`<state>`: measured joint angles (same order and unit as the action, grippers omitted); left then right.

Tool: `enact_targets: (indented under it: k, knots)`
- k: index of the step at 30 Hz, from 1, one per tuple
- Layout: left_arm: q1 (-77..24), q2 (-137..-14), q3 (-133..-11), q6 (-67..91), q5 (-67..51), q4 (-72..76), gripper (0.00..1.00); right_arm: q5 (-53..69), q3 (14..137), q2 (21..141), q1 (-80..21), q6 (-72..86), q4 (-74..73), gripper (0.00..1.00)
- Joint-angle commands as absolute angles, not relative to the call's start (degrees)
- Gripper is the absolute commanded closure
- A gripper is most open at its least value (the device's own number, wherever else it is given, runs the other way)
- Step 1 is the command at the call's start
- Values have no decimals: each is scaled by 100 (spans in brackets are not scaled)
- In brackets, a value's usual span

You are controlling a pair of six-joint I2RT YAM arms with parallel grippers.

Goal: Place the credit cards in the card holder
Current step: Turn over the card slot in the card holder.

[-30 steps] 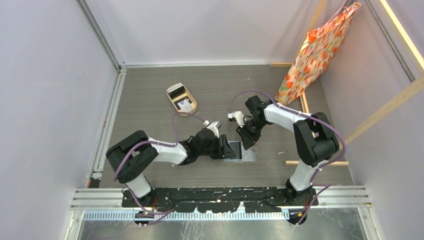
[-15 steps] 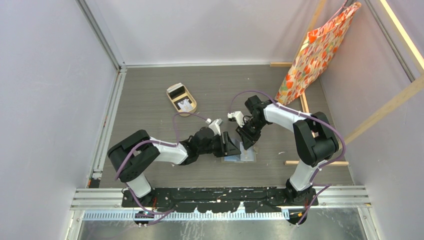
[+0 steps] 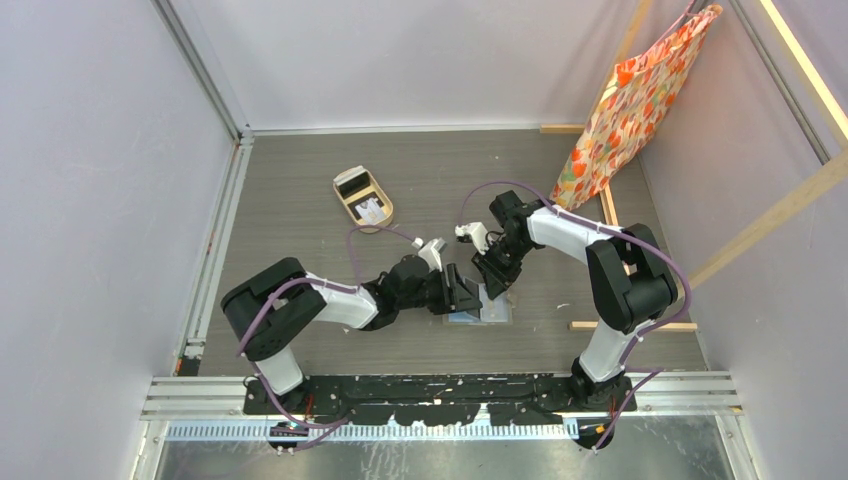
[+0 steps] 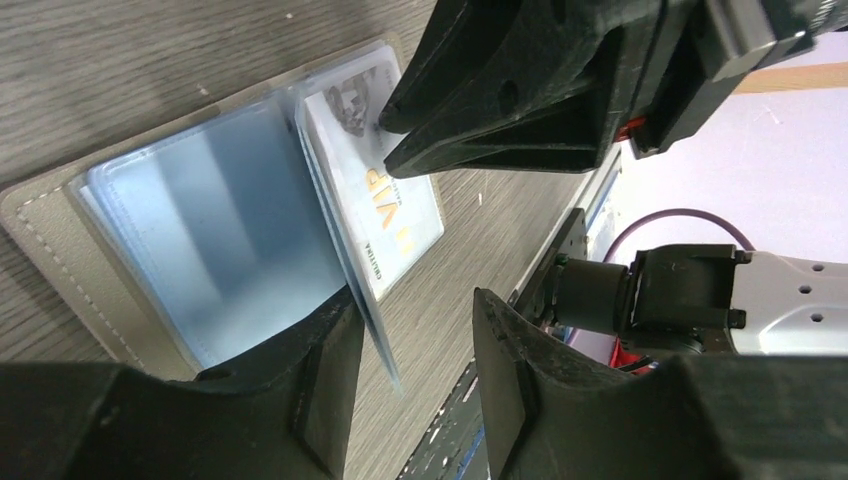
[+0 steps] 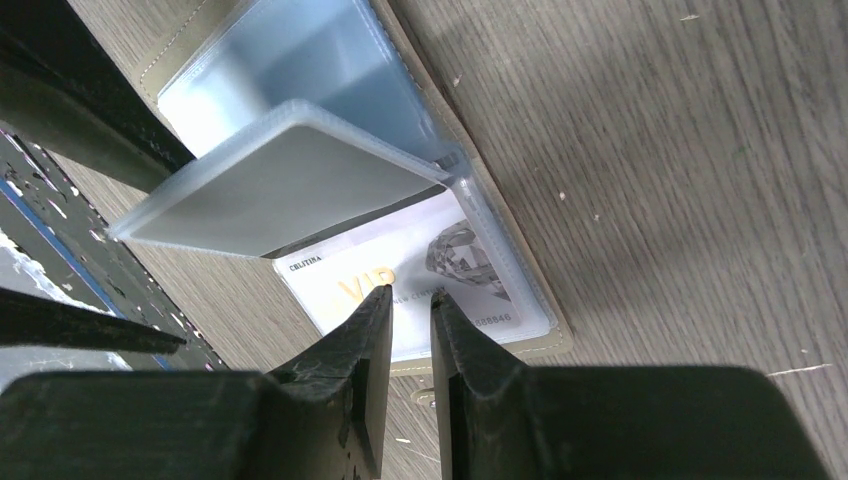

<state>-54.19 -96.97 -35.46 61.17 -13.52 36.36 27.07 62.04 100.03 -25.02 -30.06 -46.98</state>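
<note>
The card holder lies open on the table, its clear bluish sleeves facing up. A white VIP credit card sits partly inside one sleeve and sticks out of it. My right gripper rests its tips on that card; a narrow gap separates the jaws and nothing is between them. My left gripper is open at the holder's left. One raised sleeve leaf stands between its jaws, against one finger.
A tan oval tray at the back left holds a black card and a white card. A patterned cloth bag hangs at the back right. Wooden strips lie right of the holder.
My left gripper has moved slightly up and right, still at the holder and close beside the right gripper. The right arm has stayed put.
</note>
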Motion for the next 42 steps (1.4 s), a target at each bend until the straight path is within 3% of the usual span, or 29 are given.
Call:
enact_targets:
  k: [1, 4, 7, 12, 16, 19, 25, 33, 42]
  knots:
    - [-5360, -9739, -3521, 6186, -1336, 4393, 55, 2636, 6362, 9934, -2531, -3006, -4741, 74]
    - [-5306, -9696, -3419, 6220, -1318, 4526, 56, 2679, 6412, 9842, -2511, -2999, -4798, 73]
    - [-5261, -9713, -3387, 6211, -1308, 4506, 70, 2798, 6433, 9636, -2416, -2950, -4821, 70]
    - [-5231, -9942, -3538, 6166, -1398, 4349, 79, 3089, 6390, 9284, -2234, -2929, -4825, 68]
    - [-5203, -10097, -3618, 6173, -1565, 4524, 95, 3486, 6383, 9163, -2162, -2875, -4841, 67]
    - [-5203, -10207, -3726, 6193, -1677, 4531, 95, 3794, 6372, 9243, -2159, -2756, -4806, 67]
    - [-5203, -10245, -3732, 6208, -1758, 4655, 86, 3573, 6439, 9613, -2161, -2458, -4673, 67]
    - [-5194, -10222, -3718, 6084, -1746, 4551, 99, 4247, 6667, 9782, -1916, -2189, -4642, 55]
    - [-5203, -10022, -3529, 5924, -1393, 4365, 100, 4285, 6593, 9823, -1868, -2030, -4368, 49]
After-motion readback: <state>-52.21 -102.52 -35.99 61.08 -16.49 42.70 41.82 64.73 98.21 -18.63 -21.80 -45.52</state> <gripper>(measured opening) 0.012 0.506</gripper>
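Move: The raised clear card slot stands between the left hand's open fingers, its middle about 3 cm ahead, 1 cm right and 2 cm below. The VIP card lies some 3 cm ahead and 5 cm right of that hand, the blue sleeve 2 cm ahead and 4 cm left, both 4 cm down. From the right hand, the slot's middle is 3 cm left, level fore-and-aft and 2 cm up; the VIP card is right underneath, about 1 cm back. Left fingers shut on the raised slot's near corner, hand easing forward-down; right rises about 4 cm, opening wider. ##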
